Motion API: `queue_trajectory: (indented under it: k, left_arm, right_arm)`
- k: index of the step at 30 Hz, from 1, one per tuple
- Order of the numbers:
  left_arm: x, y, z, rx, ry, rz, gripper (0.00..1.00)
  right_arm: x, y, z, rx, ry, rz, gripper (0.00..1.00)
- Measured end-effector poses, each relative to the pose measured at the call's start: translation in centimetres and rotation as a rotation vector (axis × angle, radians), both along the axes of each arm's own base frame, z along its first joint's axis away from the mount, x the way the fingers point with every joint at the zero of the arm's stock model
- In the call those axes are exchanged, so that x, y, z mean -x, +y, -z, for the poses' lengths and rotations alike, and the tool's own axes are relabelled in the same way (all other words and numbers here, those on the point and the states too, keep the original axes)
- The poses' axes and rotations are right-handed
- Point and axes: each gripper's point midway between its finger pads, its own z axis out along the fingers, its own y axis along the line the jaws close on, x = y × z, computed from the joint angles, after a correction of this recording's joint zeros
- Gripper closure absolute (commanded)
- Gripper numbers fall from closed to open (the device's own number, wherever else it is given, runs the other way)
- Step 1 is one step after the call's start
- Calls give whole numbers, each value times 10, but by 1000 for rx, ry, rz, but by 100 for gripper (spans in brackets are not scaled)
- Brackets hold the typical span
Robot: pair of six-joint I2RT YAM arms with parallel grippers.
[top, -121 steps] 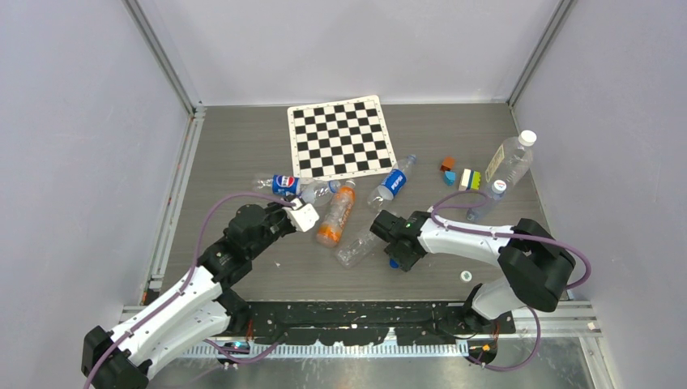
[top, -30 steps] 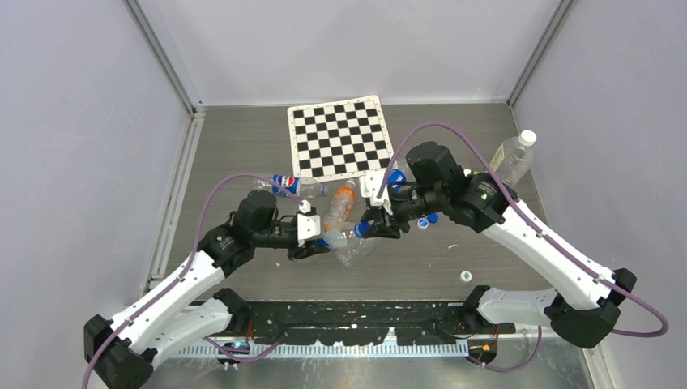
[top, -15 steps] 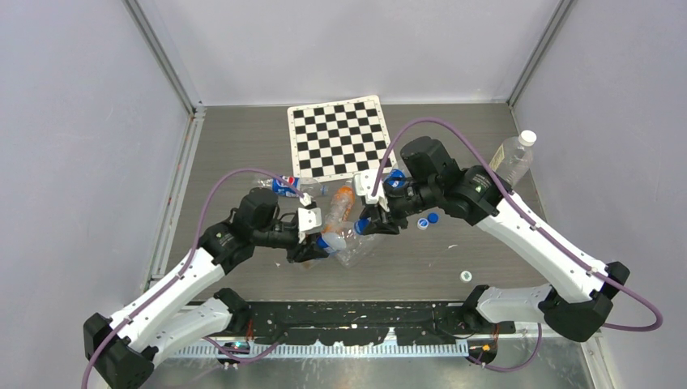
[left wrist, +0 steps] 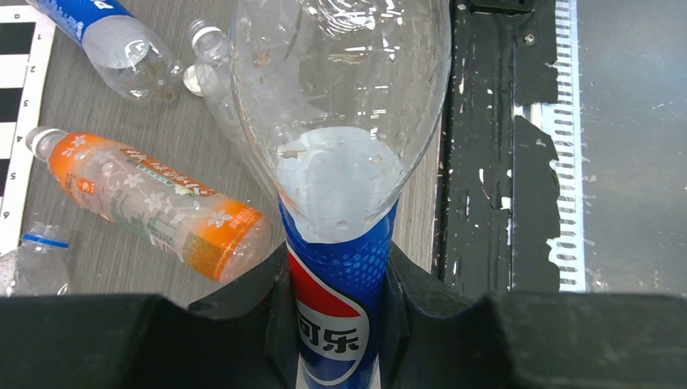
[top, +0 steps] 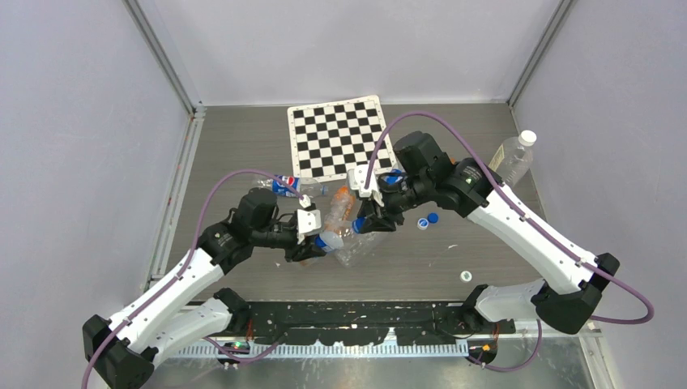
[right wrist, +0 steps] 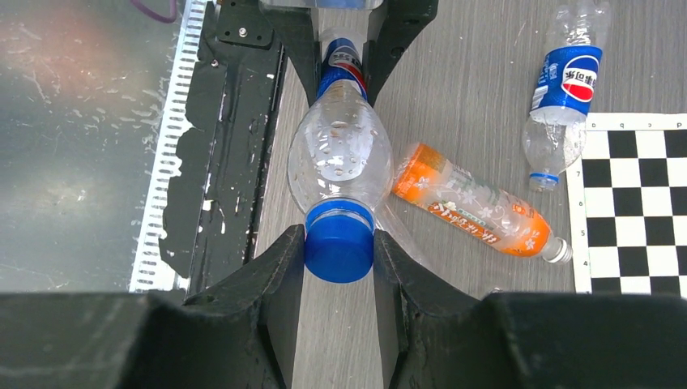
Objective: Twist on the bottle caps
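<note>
My left gripper (left wrist: pixel 336 271) is shut on the blue-labelled body of a clear Pepsi bottle (left wrist: pixel 340 121), held up off the table with its neck pointing toward the right arm. A blue bottle cap (right wrist: pixel 339 241) sits on that neck, and my right gripper (right wrist: pixel 339 253) is shut on it, fingers (right wrist: pixel 279 275) pressed to both sides. From above, the two grippers (top: pixel 312 243) (top: pixel 364 224) meet at the held bottle (top: pixel 334 237) over mid-table. Two loose blue caps (top: pixel 422 223) and a white cap (top: pixel 467 276) lie on the table to the right.
An orange-labelled bottle (top: pixel 340 207), a second Pepsi bottle (top: pixel 288 185) and a clear bottle (top: pixel 356 248) lie under and behind the grippers. A capped clear bottle (top: pixel 512 158) lies at the far right. The checkerboard (top: pixel 340 138) lies at the back. A black rail (top: pixel 356 316) borders the near edge.
The right arm has risen high and shifted to the left with the blue cap, its gripper staying shut. The left gripper keeps its hold on the bottle, but has moved and turned.
</note>
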Motion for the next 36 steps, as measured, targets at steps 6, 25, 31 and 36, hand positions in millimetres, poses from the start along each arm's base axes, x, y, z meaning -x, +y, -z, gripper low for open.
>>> queue_trajectory:
  k: [6, 25, 31, 36]
  left_arm:
    - [-10, 1, -4, 4, -46, -37, 67]
    - [-48, 14, -5, -1, -255, -186, 67]
    - [-63, 15, -5, 12, -307, -248, 67]
    - [-74, 17, -7, 27, -349, -297, 67]
  right_arm:
    - [-6, 2, -3, -16, 18, 42, 100]
    - [-40, 14, -2, -62, 249, 276, 100]
    - [-55, 18, -5, -83, 302, 403, 100]
    - [-68, 21, -8, -123, 379, 528, 99]
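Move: The left hand already grips the Pepsi bottle by its label, and the blue cap lies about 10 cm to its right, 2 cm ahead and 9 cm above it. The right hand already holds that cap on the bottle mouth, which lies between its fingertips, 1 cm left and 1 cm down. On the table some 25 cm below the right hand lie the orange bottle, about 13 cm ahead and 8 cm left, and the clear bottle, roughly 5 cm ahead and level sideways. Both hands travel forward together by about 7 cm, drifting slightly left, and carry the capped Pepsi bottle out towards the orange bottle and chessboard while both grips stay shut on bottle and cap. As they go, the wrists swing to point more forward, the right turning clockwise by some 30 degrees and the left counter-clockwise by about half that, and they roll opposite ways about the left-right line, so that the cap is twisted in the tightening sense against the held bottle. ##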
